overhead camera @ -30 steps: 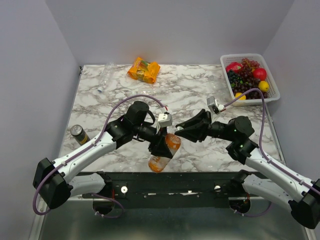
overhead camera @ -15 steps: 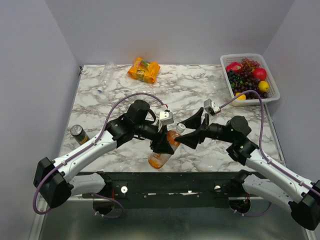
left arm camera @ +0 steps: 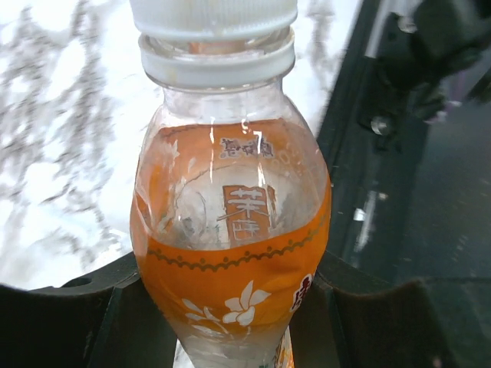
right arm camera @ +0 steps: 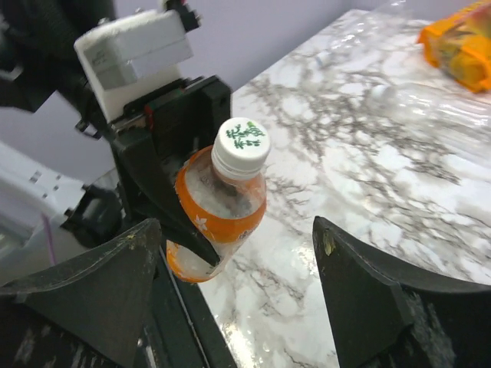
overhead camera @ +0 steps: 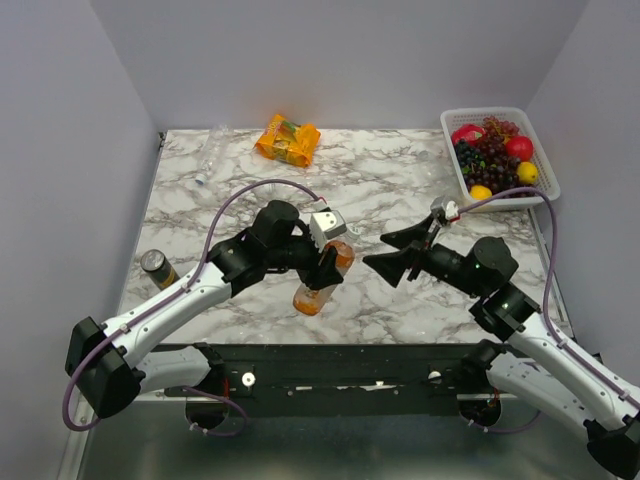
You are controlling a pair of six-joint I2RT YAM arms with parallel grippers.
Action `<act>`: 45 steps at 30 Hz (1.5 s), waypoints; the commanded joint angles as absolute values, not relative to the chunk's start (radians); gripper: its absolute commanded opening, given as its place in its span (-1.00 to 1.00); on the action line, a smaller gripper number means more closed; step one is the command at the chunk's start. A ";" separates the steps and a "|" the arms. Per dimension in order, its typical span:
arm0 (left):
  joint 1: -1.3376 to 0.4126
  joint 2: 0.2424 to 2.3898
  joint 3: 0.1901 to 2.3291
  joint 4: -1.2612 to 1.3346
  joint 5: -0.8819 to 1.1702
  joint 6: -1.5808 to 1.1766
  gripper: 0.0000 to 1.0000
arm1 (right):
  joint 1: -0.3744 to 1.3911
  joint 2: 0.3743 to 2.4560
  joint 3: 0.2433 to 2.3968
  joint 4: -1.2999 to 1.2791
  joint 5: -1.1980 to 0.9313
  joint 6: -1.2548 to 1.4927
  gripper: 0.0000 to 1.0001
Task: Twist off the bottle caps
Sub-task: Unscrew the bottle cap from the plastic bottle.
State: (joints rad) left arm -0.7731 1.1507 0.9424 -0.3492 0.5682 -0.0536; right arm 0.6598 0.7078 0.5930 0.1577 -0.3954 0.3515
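Observation:
My left gripper [overhead camera: 325, 268] is shut on the orange-label bottle [overhead camera: 318, 282] and holds it above the table's front part. In the left wrist view the black fingers [left arm camera: 69, 314] press both sides of the label of the orange-label bottle [left arm camera: 230, 230], and its white cap [left arm camera: 212, 15] sits on the neck. My right gripper [overhead camera: 386, 252] stands open just right of the bottle and touches nothing. In the right wrist view the cap [right arm camera: 240, 143] shows ahead of the spread fingers [right arm camera: 100, 284], apart from them. A clear bottle [overhead camera: 210, 150] lies at the back left.
An orange snack packet [overhead camera: 288, 140] lies at the back centre. A white basket [overhead camera: 497, 111] of fruit stands at the back right. A dark can [overhead camera: 158, 268] stands near the left edge. The black rail runs along the table's front edge.
My right gripper has opened off the bottle's top and drawn back to the right. My left gripper has shifted the bottle slightly left and up, still gripping it.

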 commanded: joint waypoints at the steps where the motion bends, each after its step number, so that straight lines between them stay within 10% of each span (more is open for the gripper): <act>1: -0.804 1.124 0.980 -0.380 0.287 -0.063 -0.22 | 0.657 0.690 0.663 0.051 -0.144 0.431 0.68; 45: -0.928 1.209 0.997 -0.445 0.037 -0.032 -0.23 | 0.729 0.997 0.687 0.374 -0.244 0.683 0.28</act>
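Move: The white cap, still on the plastic bottle, lies about 4 cm to the right hand's left, some 3 cm ahead and roughly 2 cm higher; the bottle's body, in the left fingers, is about 7 cm left, 2 cm back and 6 cm below the right hand. A clear bottle lies on the table some 30 cm ahead, 14 cm left and 25 cm below. From the left hand, the cap stands about 5 cm ahead, 3 cm right and 8 cm up. The right hand goes back to the cap for another grip: forward about 4 cm with a small swing right and up, then leftward some 5 cm and slightly down, tipping its fingers down and narrowing them part-way, short of shut, to bring them around the cap. Meanwhile the left hand keeps its hold on the bottle and carries it about 3 cm forward and as far down, turning some 15 degrees counter-clockwise, its left side rising. ##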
